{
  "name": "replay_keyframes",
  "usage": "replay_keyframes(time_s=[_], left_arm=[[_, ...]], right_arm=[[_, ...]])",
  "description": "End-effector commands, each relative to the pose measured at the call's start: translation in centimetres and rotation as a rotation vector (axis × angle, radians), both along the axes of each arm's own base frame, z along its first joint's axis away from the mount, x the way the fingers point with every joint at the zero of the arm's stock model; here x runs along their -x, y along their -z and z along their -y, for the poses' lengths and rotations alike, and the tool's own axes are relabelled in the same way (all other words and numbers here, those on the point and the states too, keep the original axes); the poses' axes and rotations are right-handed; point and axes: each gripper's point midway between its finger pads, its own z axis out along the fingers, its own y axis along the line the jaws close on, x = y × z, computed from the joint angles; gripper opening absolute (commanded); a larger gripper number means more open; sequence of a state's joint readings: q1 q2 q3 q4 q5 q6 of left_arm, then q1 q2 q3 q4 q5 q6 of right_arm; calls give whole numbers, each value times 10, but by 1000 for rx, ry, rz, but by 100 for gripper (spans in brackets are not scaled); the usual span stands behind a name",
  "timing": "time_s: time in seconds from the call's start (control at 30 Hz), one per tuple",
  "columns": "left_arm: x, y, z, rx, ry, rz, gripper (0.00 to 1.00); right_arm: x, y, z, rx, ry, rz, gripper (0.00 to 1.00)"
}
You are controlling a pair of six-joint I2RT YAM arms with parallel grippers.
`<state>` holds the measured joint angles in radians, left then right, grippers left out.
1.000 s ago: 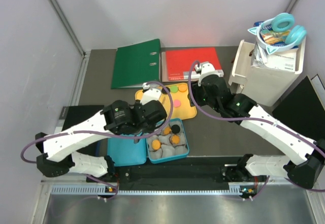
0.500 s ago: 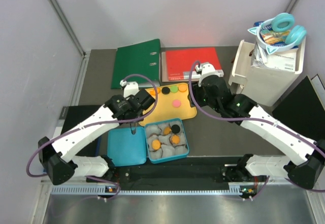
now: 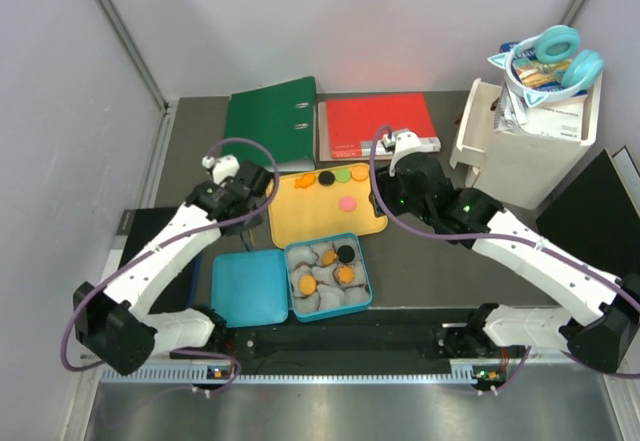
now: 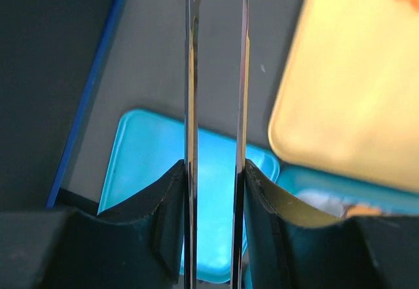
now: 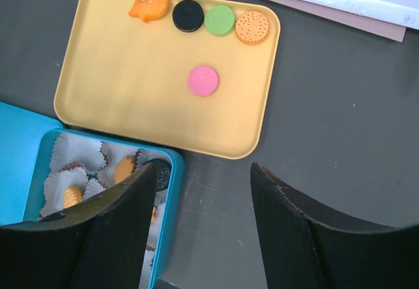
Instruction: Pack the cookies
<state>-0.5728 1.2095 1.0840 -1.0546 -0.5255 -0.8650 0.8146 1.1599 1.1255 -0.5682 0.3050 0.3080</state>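
Five cookies lie on the yellow tray: an orange fish, a black disc, a green one and an orange one along the far edge, with a pink one nearer the middle. The blue box of paper cups holds orange cookies and a black cookie. My left gripper hangs left of the tray, shut on metal tweezers whose blades stand apart with nothing between them. Right of the tray, my right gripper is open over bare table.
The box's blue lid lies left of the box. A green binder and a red folder lie behind the tray. A white bin with headphones stands at the right. A dark mat lies at the left.
My left arm has swung down and left, from over the blue box to beside the tray's left edge. The right arm has stayed put.
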Motion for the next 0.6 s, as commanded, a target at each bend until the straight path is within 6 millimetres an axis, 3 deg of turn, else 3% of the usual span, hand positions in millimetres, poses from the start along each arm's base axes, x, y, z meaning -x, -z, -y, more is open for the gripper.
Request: replay_keyframes(time_s=[0.0,0.13,0.17,0.2,0.23,0.3,0.33,0.37,0.57], left_arm=[[-57,-8,-21,96,-132,77,42],[-98,2,-35,103,-212,68,42],[-110,15,-34,96,-216,48,42],[-121,14,-38,97,-237,53,42],[-128,32,-40,86,-250,3,41],[-147,35,-43,84,-268,2,41],[-153,48,-44,69,-273,-31,41],[-163,45,-45,66,-274,-17,42],[-183,63,-79,27,-343,-65,48]], right_arm=[[-3,-13,-5,-52,-6,20,59],[1,-14,-4,-66,-14,18,59],[1,-16,-4,-72,-14,21,59],[2,-15,-3,-74,-11,20,59],[2,-16,-3,-82,-14,21,59],[4,-17,-3,-91,-17,20,59],[5,-18,-3,-91,-15,21,59],[5,-21,-1,-97,-10,27,59],[6,-20,7,-80,10,42,59]])
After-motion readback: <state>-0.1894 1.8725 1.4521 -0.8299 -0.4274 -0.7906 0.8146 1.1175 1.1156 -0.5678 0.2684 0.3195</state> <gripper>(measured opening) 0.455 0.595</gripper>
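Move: The left hand already holds the metal tongs. The orange fish cookie it appears to be going for lies about 23 cm ahead, 17 cm to its right and 14 cm below. The black cookie is level with the fish, some 5 cm farther right. The pink cookie is 16 cm ahead and 28 cm right of the hand, and the blue box 6 cm back and 23 cm right. From the right hand the fish is about 22 cm ahead, 22 cm left and 22 cm down. Still gripping the metal tongs, the left hand sweeps forward some 16 cm past the tray's left side towards the level of the fish cookie. It drifts about 5 cm left early on, then sinks roughly 8 cm as it keeps reaching. The wrist turns about 15 degrees counter-clockwise, with the tongs' tips trailing back towards the tray. ##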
